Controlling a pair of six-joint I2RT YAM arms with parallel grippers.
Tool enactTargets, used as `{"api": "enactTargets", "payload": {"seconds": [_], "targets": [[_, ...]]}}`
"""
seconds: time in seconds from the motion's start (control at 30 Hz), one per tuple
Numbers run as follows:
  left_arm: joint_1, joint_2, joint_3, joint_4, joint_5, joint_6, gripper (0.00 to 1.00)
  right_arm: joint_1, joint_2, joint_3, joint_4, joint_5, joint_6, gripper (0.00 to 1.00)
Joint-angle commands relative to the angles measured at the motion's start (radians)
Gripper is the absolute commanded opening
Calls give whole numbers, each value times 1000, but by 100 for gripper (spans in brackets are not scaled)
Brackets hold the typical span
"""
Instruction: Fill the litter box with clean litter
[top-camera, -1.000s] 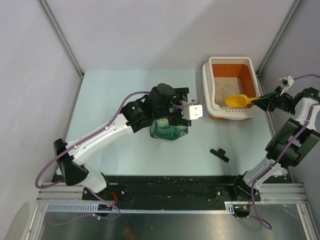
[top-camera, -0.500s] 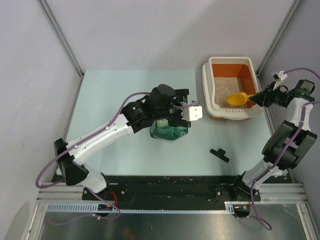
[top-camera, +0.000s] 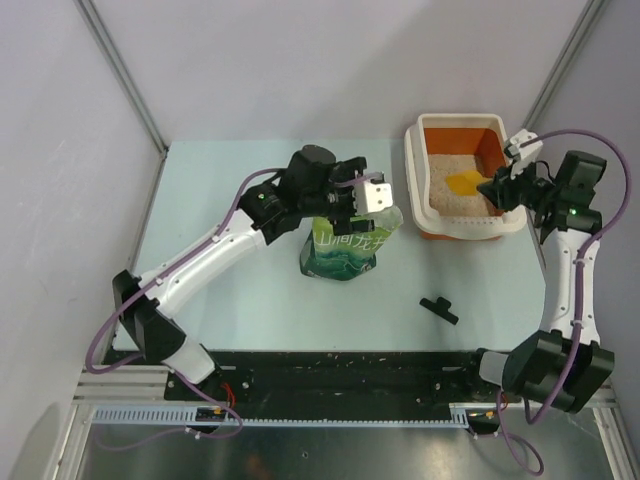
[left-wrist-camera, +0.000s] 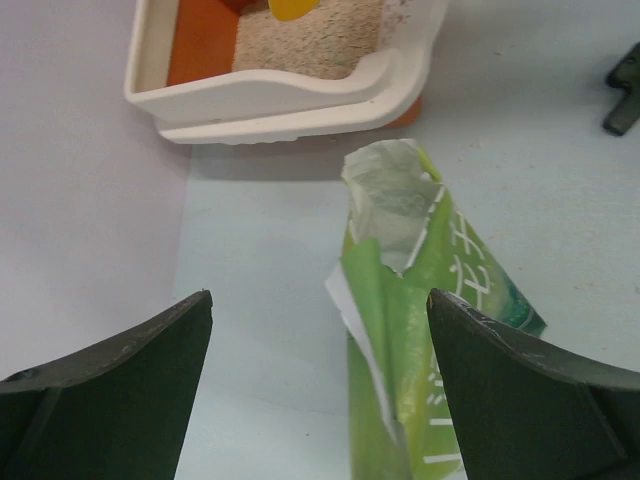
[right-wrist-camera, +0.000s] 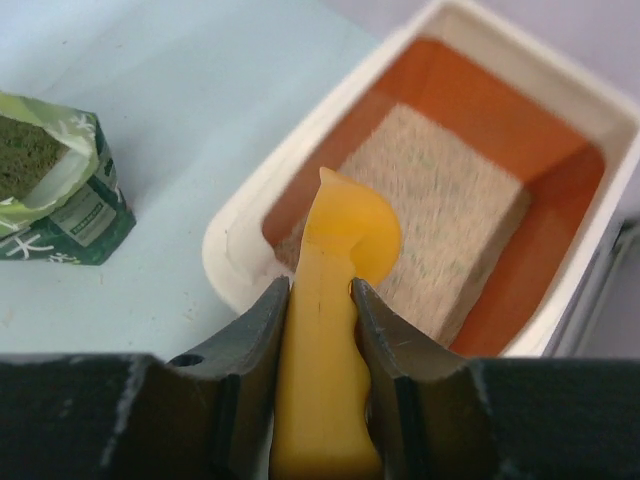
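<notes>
The litter box (top-camera: 414, 186) with orange walls and a white rim stands at the back right, also in the left wrist view (left-wrist-camera: 300, 100) and the right wrist view (right-wrist-camera: 238, 240). Clean litter (top-camera: 448, 170) (left-wrist-camera: 312, 40) (right-wrist-camera: 455, 195) covers part of its floor. My right gripper (top-camera: 497, 186) (right-wrist-camera: 320, 284) is shut on the handle of a yellow scoop (top-camera: 465, 183) (right-wrist-camera: 335, 300), whose bowl hangs over the litter. My left gripper (top-camera: 350, 212) (left-wrist-camera: 318, 295) is open above the torn top of the green bag (top-camera: 345, 248) (left-wrist-camera: 430, 300), apart from it.
A small black piece (top-camera: 438, 309) (left-wrist-camera: 625, 85) lies on the table in front of the box. The green bag (right-wrist-camera: 55, 180) stands upright left of the box. Grey walls and metal posts close in the table on three sides.
My right arm has raised the scoop over the litter inside the box. My left gripper has drawn back from the bag, uncovering its open top.
</notes>
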Motion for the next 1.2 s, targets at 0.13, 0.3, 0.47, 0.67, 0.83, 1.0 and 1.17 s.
{"api": "enactTargets", "payload": {"seconds": [0.13,0.3,0.47,0.67,0.83,1.0,1.17], "targets": [[51,-85,-45,46,188,-58,92,-218,-88,48,-9,-202,580,0],[61,-87,-47,92,207,-80,92,-294,-153,44,-523,-298,414,0],[63,-87,-62,127,218,-110,92,-350,-212,-14,-735,-276,242,0],[64,-112,-97,150,216,-111,92,-345,-81,-67,-684,-267,292,0],[72,-124,-108,167,198,-109,92,-341,123,-73,-675,-191,329,0],[80,-141,-122,174,162,-140,93,-338,162,-155,-512,-34,436,0],[81,-171,-169,176,149,-138,93,-282,218,-177,-423,72,470,2]]}}
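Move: The right hand holds the yellow scoop over the near part of the litter box, whose middle lies some 12 cm ahead and 25 cm below. The clear table spot it heads for is about 9 cm back, 3 cm left and 30 cm down. The black clip lies on the table some 17 cm back and 9 cm left; the litter bag stands about 5 cm back and 28 cm left. From the left hand, that spot is roughly 21 cm right, 4 cm back and 30 cm down. Back towards the robot, with a brief swing right at first, the right hand draws the gripped scoop off the litter box by about 13 cm. It then sinks fast beside the box's near side towards the open table by the clip, easing slightly forward and right, while the wrist tips steeply down and rolls its left side up. The fingers keep their hold; the left hand stays open by the bag, rolling only slightly. ##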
